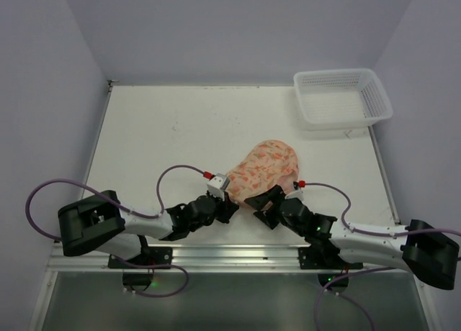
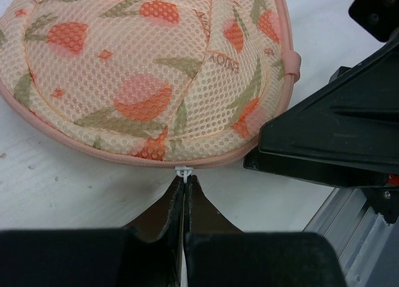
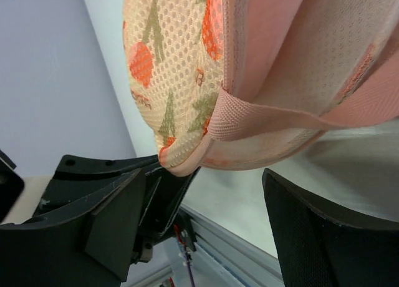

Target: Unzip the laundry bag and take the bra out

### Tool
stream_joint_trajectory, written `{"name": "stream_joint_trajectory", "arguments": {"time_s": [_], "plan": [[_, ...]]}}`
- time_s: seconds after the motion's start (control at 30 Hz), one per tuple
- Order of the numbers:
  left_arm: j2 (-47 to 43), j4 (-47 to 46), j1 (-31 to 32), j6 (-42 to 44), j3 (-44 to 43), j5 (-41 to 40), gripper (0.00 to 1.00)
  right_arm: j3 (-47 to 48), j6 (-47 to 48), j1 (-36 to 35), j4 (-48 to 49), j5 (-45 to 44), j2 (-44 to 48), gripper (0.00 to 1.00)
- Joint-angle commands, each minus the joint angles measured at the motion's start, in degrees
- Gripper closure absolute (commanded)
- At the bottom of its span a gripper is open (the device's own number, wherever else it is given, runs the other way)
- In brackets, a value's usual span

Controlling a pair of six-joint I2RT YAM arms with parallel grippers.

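The laundry bag [image 1: 265, 168] is a peach dome with orange print and pink zip trim, lying on the table just beyond both grippers. My left gripper [image 1: 227, 203] is at its near left edge. In the left wrist view, the left gripper [image 2: 184, 182] is shut on the small white zip pull [image 2: 182, 172] at the bag's [image 2: 143, 75] pink rim. My right gripper [image 1: 261, 201] is open at the bag's near right edge. In the right wrist view, the right gripper [image 3: 212, 196] has its jaws wide apart below the bag's [image 3: 181, 81] edge and pink loop [image 3: 255, 117]. The bra is hidden.
A white plastic lattice basket [image 1: 343, 97] stands at the far right corner of the table [image 1: 166, 129]. The metal rail [image 1: 238, 255] runs along the near edge. The right gripper's black finger [image 2: 336, 137] sits close to the right of the left gripper.
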State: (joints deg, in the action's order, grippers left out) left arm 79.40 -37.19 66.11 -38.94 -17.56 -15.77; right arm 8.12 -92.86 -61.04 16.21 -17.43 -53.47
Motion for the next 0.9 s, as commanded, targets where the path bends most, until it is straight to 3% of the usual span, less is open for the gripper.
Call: {"name": "stream_joint_trajectory", "arguments": {"time_s": [0.0, 0.4, 0.57, 0.67, 0.87], "plan": [[-0.1, -3.5, 0.4, -0.6, -0.6, -0.8, 1.0, 0.4, -1.8, -1.4, 2.5, -6.1, 1.2, 0.23], [-1.9, -3.4, 0.9, -0.4, -0.5, 0.6, 1.0, 3.1, -3.5, -3.9, 0.8, -12.4, -1.5, 0.23], [-3.2, -2.5, 1.0, 0.2, -0.3, 1.1, 1.0, 5.6, 0.5, -3.9, 3.0, -13.6, -3.9, 0.28], [-4.1, -2.0, 1.0, 0.2, 0.2, 0.6, 1.0, 7.1, 0.4, -3.9, 2.6, -14.6, -5.2, 0.37], [-4.2, -3.0, 1.0, 1.0, -0.4, 1.7, 1.0, 6.3, 1.6, -3.9, 8.2, -13.7, -8.7, 0.74]]}}
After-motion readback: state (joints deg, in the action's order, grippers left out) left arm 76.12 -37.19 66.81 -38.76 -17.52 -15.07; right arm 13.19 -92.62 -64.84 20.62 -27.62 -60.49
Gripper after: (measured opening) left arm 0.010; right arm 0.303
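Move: The narrow near rim of the laundry bag lies just ahead of the right gripper's open fingers, roughly 2 cm forward, 2 cm left and 1 cm up. The zipper puller, already in the left fingers, is some 5 cm to the right hand's left and level with it. The bag's body spreads about 12 cm ahead and 4 cm right, its pink open side about 8 cm ahead and 11 cm right. From the left hand, that rim is about 2 cm ahead and 3 cm right. Hover the open right gripper almost in place, then bring it about 3.5 cm forward, up and to the left onto the bag's rim beside the zipper puller, turning it a touch clockwise. Close its fingers on the rim late in the reach, one above and one below the fabric. Keep the puller pinched in the left fingers and raise that hand about 2 cm towards the end. ##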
